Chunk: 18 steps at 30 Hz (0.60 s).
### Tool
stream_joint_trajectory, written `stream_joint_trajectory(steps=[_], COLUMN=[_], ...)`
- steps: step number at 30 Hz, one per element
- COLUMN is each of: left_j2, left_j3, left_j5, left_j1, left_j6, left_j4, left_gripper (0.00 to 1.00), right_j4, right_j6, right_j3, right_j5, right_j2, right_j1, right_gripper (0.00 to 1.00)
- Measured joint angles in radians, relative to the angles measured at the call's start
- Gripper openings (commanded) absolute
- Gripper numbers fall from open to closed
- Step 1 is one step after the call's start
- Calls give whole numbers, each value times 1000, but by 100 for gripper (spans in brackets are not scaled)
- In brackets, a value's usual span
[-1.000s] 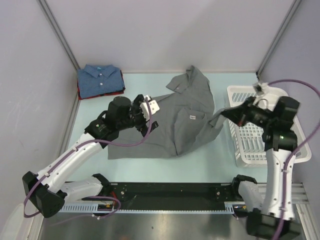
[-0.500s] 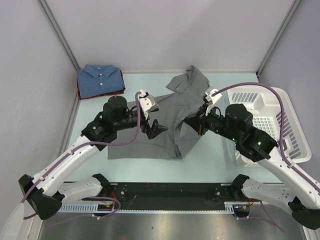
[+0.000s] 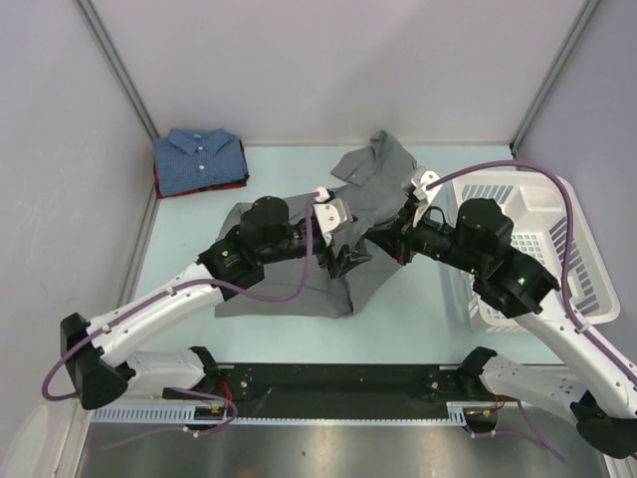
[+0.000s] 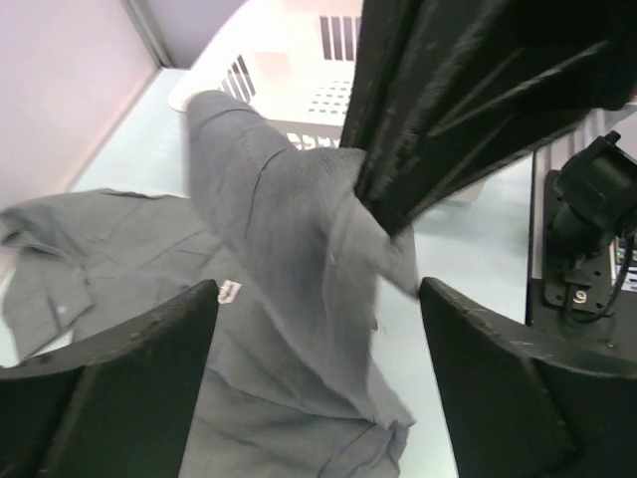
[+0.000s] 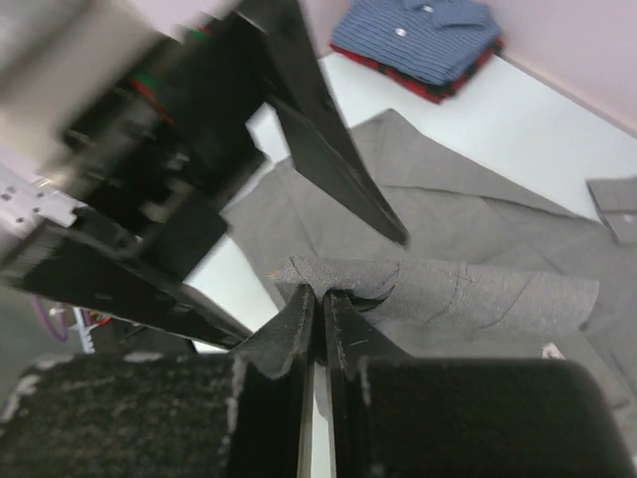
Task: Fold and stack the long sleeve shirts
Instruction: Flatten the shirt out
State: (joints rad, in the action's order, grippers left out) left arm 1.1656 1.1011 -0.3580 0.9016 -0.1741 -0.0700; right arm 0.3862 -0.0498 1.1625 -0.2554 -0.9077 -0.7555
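Observation:
A grey long sleeve shirt (image 3: 269, 294) lies spread on the table, collar (image 3: 383, 159) toward the back. My right gripper (image 3: 376, 245) is shut on the cuff end of its sleeve (image 5: 448, 289) and holds that sleeve lifted over the shirt's body. The pinched cloth bulges just above the tips of the right gripper (image 5: 320, 294). My left gripper (image 3: 348, 261) is open, and its fingers straddle the hanging sleeve (image 4: 289, 219) without touching it, close under the right gripper (image 4: 398, 189). A folded blue shirt (image 3: 199, 157) rests on a dark red one (image 3: 159, 189) at the back left.
A white slatted basket (image 3: 518, 289) stands at the right edge of the table, behind my right arm. Grey walls close in the left, back and right sides. The black base rail (image 3: 348, 383) runs along the near edge.
My right arm swung left from the basket side, carrying the sleeve over the shirt's body. My left gripper moved right and now straddles the hanging sleeve.

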Motion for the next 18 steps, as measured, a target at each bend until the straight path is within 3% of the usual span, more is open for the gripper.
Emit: stream_joint_trajectory(steps=[3, 4, 6, 7, 9, 13, 18], left_j2=[48, 55, 59, 58, 56, 29, -61], left_j3=[26, 29, 30, 30, 30, 1, -94], left_j5=[6, 6, -2, -13, -50, -159, -355], left_j1=[9, 9, 9, 8, 8, 8, 9], left_j6=[0, 3, 7, 3, -6, -36, -117], left_j4=[-7, -6, -6, -4, -2, -8, -58], left_gripper=[59, 41, 20, 4, 0, 0, 0], right_j4=[-7, -13, -19, -19, -9, 115, 220], right_j6=[18, 22, 32, 39, 59, 94, 91], right_j3=[13, 14, 17, 21, 35, 141, 282], right_j5=[-59, -78, -111, -122, -140, -178, -278], right_j2=[-4, -6, -14, -19, -26, -32, -26], right_j1=[1, 5, 14, 19, 40, 147, 328], right_gripper=[12, 21, 39, 56, 65, 99, 100])
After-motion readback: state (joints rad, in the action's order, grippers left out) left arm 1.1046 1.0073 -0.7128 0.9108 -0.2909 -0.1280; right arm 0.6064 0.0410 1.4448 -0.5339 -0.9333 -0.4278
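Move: Close beside the left hand, the long sleeve's end hangs between its open fingers and the right hand's closed ones: roughly 3 cm to the left hand's right, 1 cm ahead and about level with it. The shirt body lies some 28 cm below and 15 cm ahead of the left hand, 5 cm to its left. The right hand already pinches the sleeve end; from it the laundry basket is about 38 cm right, 10 cm ahead and 22 cm lower. Closing on the sleeve just behind the right fingers, the left hand eases slightly right, then pulls back about 7 cm and a little down, turning some 20 degrees clockwise with the sleeve pinched. The right fingers open wide and let go of the sleeve end; the right hand then goes up and right, roughly 6 cm each way, towards the basket's side. ##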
